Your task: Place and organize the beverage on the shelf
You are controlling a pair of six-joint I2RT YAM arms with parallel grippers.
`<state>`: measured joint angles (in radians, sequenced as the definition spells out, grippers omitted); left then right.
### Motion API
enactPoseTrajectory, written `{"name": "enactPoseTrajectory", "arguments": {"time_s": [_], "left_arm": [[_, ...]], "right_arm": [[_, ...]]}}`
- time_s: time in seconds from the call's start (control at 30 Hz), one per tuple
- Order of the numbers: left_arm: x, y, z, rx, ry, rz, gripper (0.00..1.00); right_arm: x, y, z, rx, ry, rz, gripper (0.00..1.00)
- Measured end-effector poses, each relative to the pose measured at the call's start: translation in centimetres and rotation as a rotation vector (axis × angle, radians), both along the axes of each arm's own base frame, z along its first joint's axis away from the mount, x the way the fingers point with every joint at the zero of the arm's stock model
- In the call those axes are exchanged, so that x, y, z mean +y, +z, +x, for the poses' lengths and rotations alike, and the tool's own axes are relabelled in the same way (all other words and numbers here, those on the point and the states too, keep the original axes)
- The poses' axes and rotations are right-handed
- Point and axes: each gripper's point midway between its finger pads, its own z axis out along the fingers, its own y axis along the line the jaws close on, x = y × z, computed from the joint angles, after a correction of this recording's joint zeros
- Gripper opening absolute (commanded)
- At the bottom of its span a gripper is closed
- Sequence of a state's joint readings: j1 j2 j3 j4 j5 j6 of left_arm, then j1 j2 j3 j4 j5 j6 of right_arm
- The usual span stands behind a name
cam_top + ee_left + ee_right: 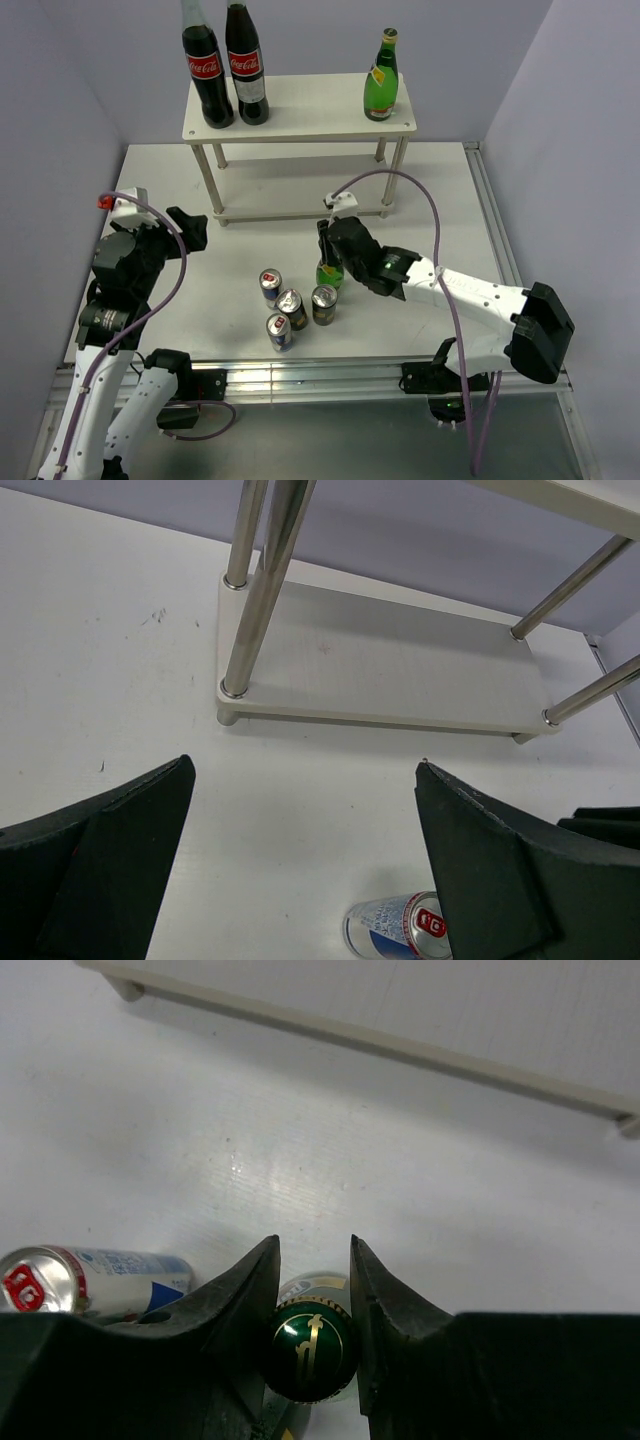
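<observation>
My right gripper (pixel 328 248) is shut on the neck of a green glass bottle (pixel 330 273), which stands upright beside the cans. In the right wrist view its green cap (pixel 310 1350) sits gripped between my fingers (pixel 313 1245). A second green bottle (pixel 380 82) stands on the right of the white shelf's top board (pixel 310 110). Two blue-and-silver cans (pixel 270 287) (pixel 281 332) and two dark gold-topped cans (pixel 292 308) (pixel 324 304) stand on the table. My left gripper (pixel 190 230) is open and empty, left of the cans. The left wrist view (pixel 303 765) shows one blue can (pixel 395 930) by its right finger.
Two tall cola bottles (pixel 208 75) (pixel 246 65) with red labels stand on the left of the top board. The shelf's lower board (pixel 400 670) is bare. Purple walls close in the table on the left, back and right. A blue can (pixel 95 1280) shows left of the right gripper.
</observation>
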<state>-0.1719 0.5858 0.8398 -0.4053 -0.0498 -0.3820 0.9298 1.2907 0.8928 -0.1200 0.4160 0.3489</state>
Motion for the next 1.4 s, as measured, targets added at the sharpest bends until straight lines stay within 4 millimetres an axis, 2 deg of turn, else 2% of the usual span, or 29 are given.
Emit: {"name": "enactPoseTrajectory", "arguments": {"time_s": [0.07,0.17,0.3,0.43,0.57,0.7,0.83,1.03,1.23,1.4], "left_arm": [[0.0,0.1,0.0,-0.003,0.0,0.0,0.99],[0.0,0.2,-0.1,-0.008,0.0,-0.001,0.99],[0.0,0.2,-0.2,-0.008,0.0,-0.001,0.99],[0.0,0.2,-0.2,-0.009,0.0,-0.002,0.99],[0.0,0.3,-0.2,-0.013,-0.001,-0.002,0.99],[0.0,0.3,-0.3,-0.014,-0.002,-0.003,0.99],[0.0,0.3,-0.3,-0.014,-0.005,-0.003,0.99],[-0.2,0.2,-0.3,-0.011,-0.011,-0.004,0.99],[-0.3,0.2,-0.3,-0.011,-0.017,-0.004,0.99],[-0.3,0.2,-0.3,-0.01,-0.022,-0.005,0.99]], "right_arm": [[0.0,2.2,0.5,-0.027,0.0,-0.023,0.0],[0.3,7.0,1.5,-0.102,-0.003,-0.011,0.0],[0.6,15.4,3.1,-0.247,-0.027,0.037,0.0],[0.3,22.4,4.8,-0.368,-0.065,0.056,0.0],[-0.3,27.8,6.6,-0.46,-0.126,0.035,0.0],[-0.5,31.6,8.2,-0.52,-0.173,0.019,0.0],[-0.4,34.2,9.5,-0.555,-0.203,0.023,0.0],[-1.4,36.4,11.1,-0.587,-0.254,0.03,0.0],[-3.3,36.8,12.7,-0.603,-0.308,0.02,0.0],[-3.6,36.8,14.8,-0.615,-0.338,0.024,0.0]]}}
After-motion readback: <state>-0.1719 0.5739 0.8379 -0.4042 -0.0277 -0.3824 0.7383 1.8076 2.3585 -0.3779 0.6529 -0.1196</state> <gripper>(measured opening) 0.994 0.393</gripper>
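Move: The right hand already grips the second green bottle by its neck. Its free spot on the shelf's top board lies about 22 cm ahead, 4 cm to the right and some 18 cm above the hand. The first green bottle stands about 23 cm ahead, 12 cm right and 28 cm up; the nearer Coke bottle, 23 cm ahead, 13 cm left and 31 cm up. From the idle left hand, that spot is roughly 24 cm ahead, 27 cm right and 5 cm higher. Keeping its pinch on the bottle's neck, the right hand carries the green bottle steeply up some 37 cm from among the cans. It also goes about 15 cm forward, levelling off near the end as it heads in towards the shelf's top board and drifts slightly right. On the way the wrist tips fingers-up by about 35 degrees and swings clockwise. ##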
